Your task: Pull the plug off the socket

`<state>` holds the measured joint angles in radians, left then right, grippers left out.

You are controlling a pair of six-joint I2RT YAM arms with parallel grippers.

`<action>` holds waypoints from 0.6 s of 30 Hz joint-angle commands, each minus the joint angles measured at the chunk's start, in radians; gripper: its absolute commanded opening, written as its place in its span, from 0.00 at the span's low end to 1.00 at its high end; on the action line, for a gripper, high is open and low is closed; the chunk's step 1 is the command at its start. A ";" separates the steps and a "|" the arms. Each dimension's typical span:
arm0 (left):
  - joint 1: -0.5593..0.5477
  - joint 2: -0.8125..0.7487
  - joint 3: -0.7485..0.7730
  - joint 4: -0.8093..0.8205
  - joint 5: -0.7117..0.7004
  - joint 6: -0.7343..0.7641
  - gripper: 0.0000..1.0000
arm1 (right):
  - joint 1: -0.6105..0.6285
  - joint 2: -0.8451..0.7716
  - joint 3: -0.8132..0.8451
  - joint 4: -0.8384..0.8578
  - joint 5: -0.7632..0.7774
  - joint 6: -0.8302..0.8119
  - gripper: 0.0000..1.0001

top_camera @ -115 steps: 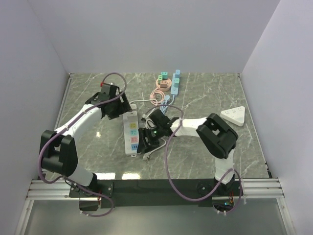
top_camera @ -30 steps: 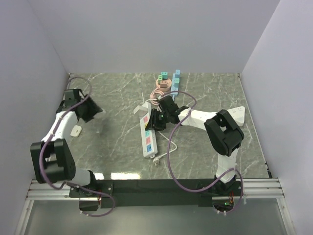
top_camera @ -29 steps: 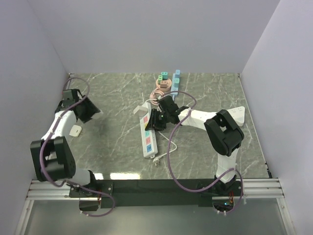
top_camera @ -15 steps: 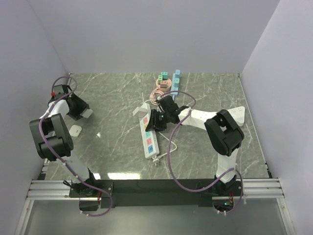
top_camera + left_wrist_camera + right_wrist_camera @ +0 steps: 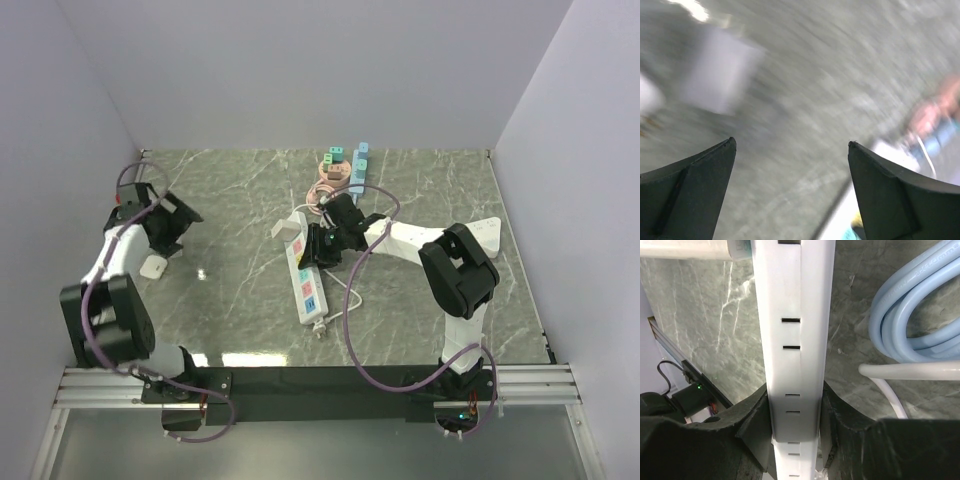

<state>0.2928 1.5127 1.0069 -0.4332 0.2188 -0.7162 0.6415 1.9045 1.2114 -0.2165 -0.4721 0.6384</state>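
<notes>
The socket is a white power strip (image 5: 303, 278) with coloured outlets, lying slantwise mid-table. My right gripper (image 5: 320, 245) is shut across its upper part. In the right wrist view both fingers press the strip's (image 5: 795, 365) sides. The plug, a small white block (image 5: 153, 267), lies beside another white piece on the table at the far left, apart from the strip. My left gripper (image 5: 178, 222) hovers just behind the plug. In the blurred left wrist view it (image 5: 790, 142) is open with nothing between its fingers.
A pink coiled cable (image 5: 326, 180) and a light blue strip (image 5: 358, 165) lie at the back centre. A white triangular piece (image 5: 478, 237) sits at the right. A light blue cable coil (image 5: 920, 315) lies beside the held strip. The strip's own cord (image 5: 345, 295) trails toward the front. Walls close in on three sides.
The left arm has swung about at the far left and its jaws have opened wide. The plug has been moved to the far left and set down. The right gripper has moved toward the back and the strip sideways.
</notes>
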 commanded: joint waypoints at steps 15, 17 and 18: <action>-0.442 0.029 0.010 0.209 0.295 -0.095 0.99 | 0.006 0.004 0.099 -0.006 -0.079 -0.026 0.00; -0.463 0.055 0.013 0.244 0.318 -0.101 0.99 | 0.010 0.004 0.105 -0.012 -0.077 -0.028 0.00; -0.471 0.072 0.012 0.278 0.324 -0.107 0.99 | 0.012 0.004 0.105 -0.012 -0.076 -0.031 0.00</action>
<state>-0.1551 1.5681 0.9901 -0.2668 0.4808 -0.8097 0.6437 1.9182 1.2469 -0.2577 -0.4957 0.6228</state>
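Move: The white plug still on the power strip stands about 25 cm to the left hand's right, 2 cm ahead and some 6 cm lower. The strip's yellow socket is about 7 cm nearer the base than that plug and 3 cm farther right. Behind on the left, the plug just set down lies about 5 cm to the hand's left, 2 cm ahead and 5 cm below. From the right hand, the strip's plug is some 6 cm ahead, 5 cm left and 3 cm higher. Sweeping right about 21 cm in a low arc, the left hand leaves the plug it has set down and heads for the one on the strip, rising some 7 cm and then sinking nearly all of that. It turns clockwise about 30 degrees and rolls its left side down, fingers staying wide open. The right hand stays put, still pinching the strip by its middle. ##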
